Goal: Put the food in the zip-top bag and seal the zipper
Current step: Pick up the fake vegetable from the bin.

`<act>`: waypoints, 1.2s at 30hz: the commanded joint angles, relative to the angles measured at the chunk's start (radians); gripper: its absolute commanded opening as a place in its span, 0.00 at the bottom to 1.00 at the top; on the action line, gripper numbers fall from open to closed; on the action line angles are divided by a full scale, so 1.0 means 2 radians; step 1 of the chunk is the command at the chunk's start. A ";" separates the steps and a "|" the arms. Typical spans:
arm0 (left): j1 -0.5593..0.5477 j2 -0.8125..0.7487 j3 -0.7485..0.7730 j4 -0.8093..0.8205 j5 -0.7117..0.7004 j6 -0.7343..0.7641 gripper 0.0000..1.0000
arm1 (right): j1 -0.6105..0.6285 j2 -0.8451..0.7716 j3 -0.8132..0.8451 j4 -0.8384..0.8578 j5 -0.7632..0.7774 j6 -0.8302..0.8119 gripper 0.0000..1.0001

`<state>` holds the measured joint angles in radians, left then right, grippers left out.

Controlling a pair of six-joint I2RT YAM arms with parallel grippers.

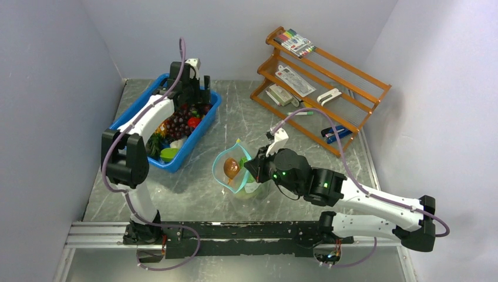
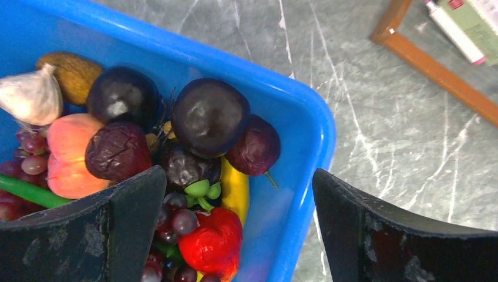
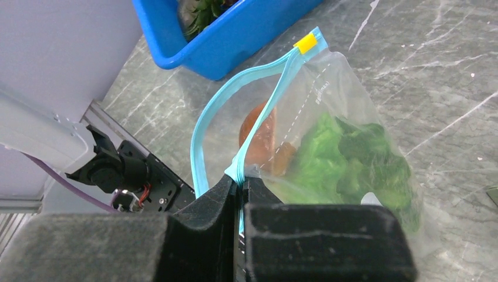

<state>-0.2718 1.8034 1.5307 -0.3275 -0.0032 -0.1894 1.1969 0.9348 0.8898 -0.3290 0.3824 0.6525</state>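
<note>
The zip-top bag (image 1: 238, 176) stands mouth-up in the middle of the table, and green lettuce (image 3: 340, 158) and a brown round fruit (image 3: 258, 135) show through its clear plastic (image 3: 352, 106). My right gripper (image 3: 241, 179) is shut on the middle of the right lip of the teal zipper (image 3: 197, 147). The zipper's mouth gapes open up to the yellow tip (image 3: 306, 43). My left gripper (image 2: 238, 194) hangs open over the far right corner of the blue bin (image 2: 305, 117), holding nothing. Below it lie more food: dark plums (image 2: 208, 114), a red pepper (image 2: 211, 241), grapes (image 2: 176, 220) and a peach (image 2: 67, 153).
The blue bin (image 1: 202, 126) sits at the back left, close to the left wall. An orange wooden rack (image 1: 329, 88) with markers and white packs stands at the back right. The bag's mouth is a hand's width from the bin's near corner.
</note>
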 commanded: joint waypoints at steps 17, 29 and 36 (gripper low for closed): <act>0.022 0.095 0.041 0.050 -0.007 0.050 0.82 | -0.002 0.002 0.019 0.008 0.039 -0.037 0.00; 0.025 0.119 0.054 0.070 0.023 0.053 0.76 | -0.002 0.025 0.028 0.012 0.046 -0.050 0.00; 0.025 0.124 0.059 0.060 0.035 0.053 0.66 | -0.002 0.023 0.027 0.017 0.041 -0.049 0.00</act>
<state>-0.2306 2.0277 1.5982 -0.2287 0.0238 -0.0937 1.1969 0.9863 0.9165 -0.3363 0.4492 0.5648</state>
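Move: About 6 cm ahead of the left hand, 1 cm left and some 9 cm below lies the fake vegetable it goes for, a dark round eggplant at the bin's far end. Another dark ball stands about 6 cm left of it and 2 cm farther out; a purple onion is tucked 3 cm back and 3 cm right of it, and the red pepper some 10 cm nearer and 2 cm left. From the right hand the eggplant is roughly 38 cm ahead, 17 cm left and 15 cm lower. Sinking about 7 cm into the bin, quickly at first, then slowing, the left hand works some 4.5 cm forward and slightly left until its fingertips stand either side of the dark eggplant. The fingers narrow by about a quarter but stay open wider than it, with no grip yet. Meanwhile the right hand keeps its pinch on the bag's zipper edge, easing about 1.5 cm forward with a small tilt. ##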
